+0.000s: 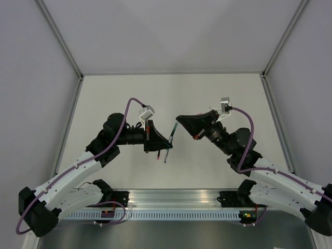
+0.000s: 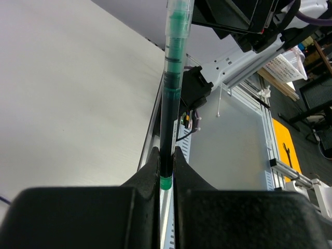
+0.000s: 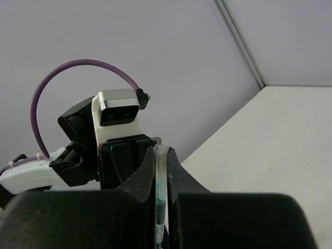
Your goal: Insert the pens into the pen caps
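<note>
One dark green pen [image 1: 169, 145] hangs in the air between the two arms above the table's middle. My left gripper [image 1: 167, 143] is shut on its lower part; in the left wrist view the fingers [image 2: 150, 166] pinch the dark barrel [image 2: 170, 104] just above its green end plug [image 2: 165, 182]. A clear, green-tinted pen cap [image 3: 161, 161] sits over the pen's other end. My right gripper [image 1: 178, 121] is shut on that cap, whose open rim shows at the fingertips [image 3: 147, 166]. The cap [image 2: 179, 21] runs up toward the right gripper. A red-tipped pen and another pen lie on the table below my left gripper.
The white table [image 1: 171, 93] is boxed in by pale walls with metal corner posts. An aluminium rail [image 1: 176, 199] carrying both arm bases runs along the near edge. The left arm's wrist camera [image 3: 118, 106] faces the right gripper closely.
</note>
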Controlling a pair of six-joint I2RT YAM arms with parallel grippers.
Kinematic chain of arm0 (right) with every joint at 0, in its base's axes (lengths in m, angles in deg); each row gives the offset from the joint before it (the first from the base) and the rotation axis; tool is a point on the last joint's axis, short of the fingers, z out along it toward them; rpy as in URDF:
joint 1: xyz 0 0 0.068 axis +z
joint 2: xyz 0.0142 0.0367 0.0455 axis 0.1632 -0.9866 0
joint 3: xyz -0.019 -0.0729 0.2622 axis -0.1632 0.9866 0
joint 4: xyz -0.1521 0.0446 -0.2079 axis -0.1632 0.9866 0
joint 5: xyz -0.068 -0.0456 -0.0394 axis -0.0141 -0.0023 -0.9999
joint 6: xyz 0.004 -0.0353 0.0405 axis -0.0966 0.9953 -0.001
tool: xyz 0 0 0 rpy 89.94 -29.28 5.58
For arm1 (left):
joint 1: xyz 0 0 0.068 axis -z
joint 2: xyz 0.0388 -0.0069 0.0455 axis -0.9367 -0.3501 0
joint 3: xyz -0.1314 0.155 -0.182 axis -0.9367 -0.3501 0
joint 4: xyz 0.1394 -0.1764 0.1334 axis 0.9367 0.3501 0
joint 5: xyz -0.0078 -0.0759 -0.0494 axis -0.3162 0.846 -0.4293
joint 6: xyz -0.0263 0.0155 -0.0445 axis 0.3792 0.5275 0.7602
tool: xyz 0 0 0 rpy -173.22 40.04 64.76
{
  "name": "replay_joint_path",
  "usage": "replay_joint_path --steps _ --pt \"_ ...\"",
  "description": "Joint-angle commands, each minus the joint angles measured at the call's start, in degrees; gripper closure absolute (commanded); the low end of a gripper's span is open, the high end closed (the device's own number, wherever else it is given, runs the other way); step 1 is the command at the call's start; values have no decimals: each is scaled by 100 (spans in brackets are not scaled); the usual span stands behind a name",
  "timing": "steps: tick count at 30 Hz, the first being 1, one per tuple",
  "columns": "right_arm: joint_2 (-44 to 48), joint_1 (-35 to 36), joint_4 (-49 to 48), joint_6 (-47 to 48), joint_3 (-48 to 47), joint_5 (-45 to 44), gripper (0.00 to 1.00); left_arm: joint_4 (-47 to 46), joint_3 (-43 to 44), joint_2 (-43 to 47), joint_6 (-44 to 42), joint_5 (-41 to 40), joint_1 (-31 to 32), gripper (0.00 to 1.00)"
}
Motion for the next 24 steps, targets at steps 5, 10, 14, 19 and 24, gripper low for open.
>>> replay_joint_path --steps 5,10,14,19,24 --pt "-103 344 2017 409 -106 841 97 -1415 196 37 365 -1319 -233 98" --pt "-217 344 2341 646 -448 481 46 -1240 82 -166 664 -1238 -233 98" --pt "-226 344 2755 839 -765 -55 29 -968 -216 -148 567 -1519 -242 98" --pt "-25 344 3326 1051 -994 -503 19 -450 -585 10 488 -2193 -242 98" --pt "459 344 3889 1253 -853 -1276 16 1183 -656 -200 514 -3513 -242 98"
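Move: The green pen leans up out of the left fingers, its clear cap about 4 cm ahead, 2 cm right and 8 cm above them; the cap's end is still in the right fingers, its middle some 1 cm back and 2 cm below. On the table, roughly 27 cm below the left hand, the red pen lies about 12 cm ahead and 7 cm left, the blue pen 12 cm ahead and 2 cm left. The right fingers open wide and let go of the clear cap; that hand drops about 9 cm and tips its fingers down some 25 degrees, edging right at the end. The left hand keeps its pinch on the green pen's lower end, carries it forward roughly 7 cm towards the finished pens, turning counter-clockwise, then sinks quickly and shifts a little left. ##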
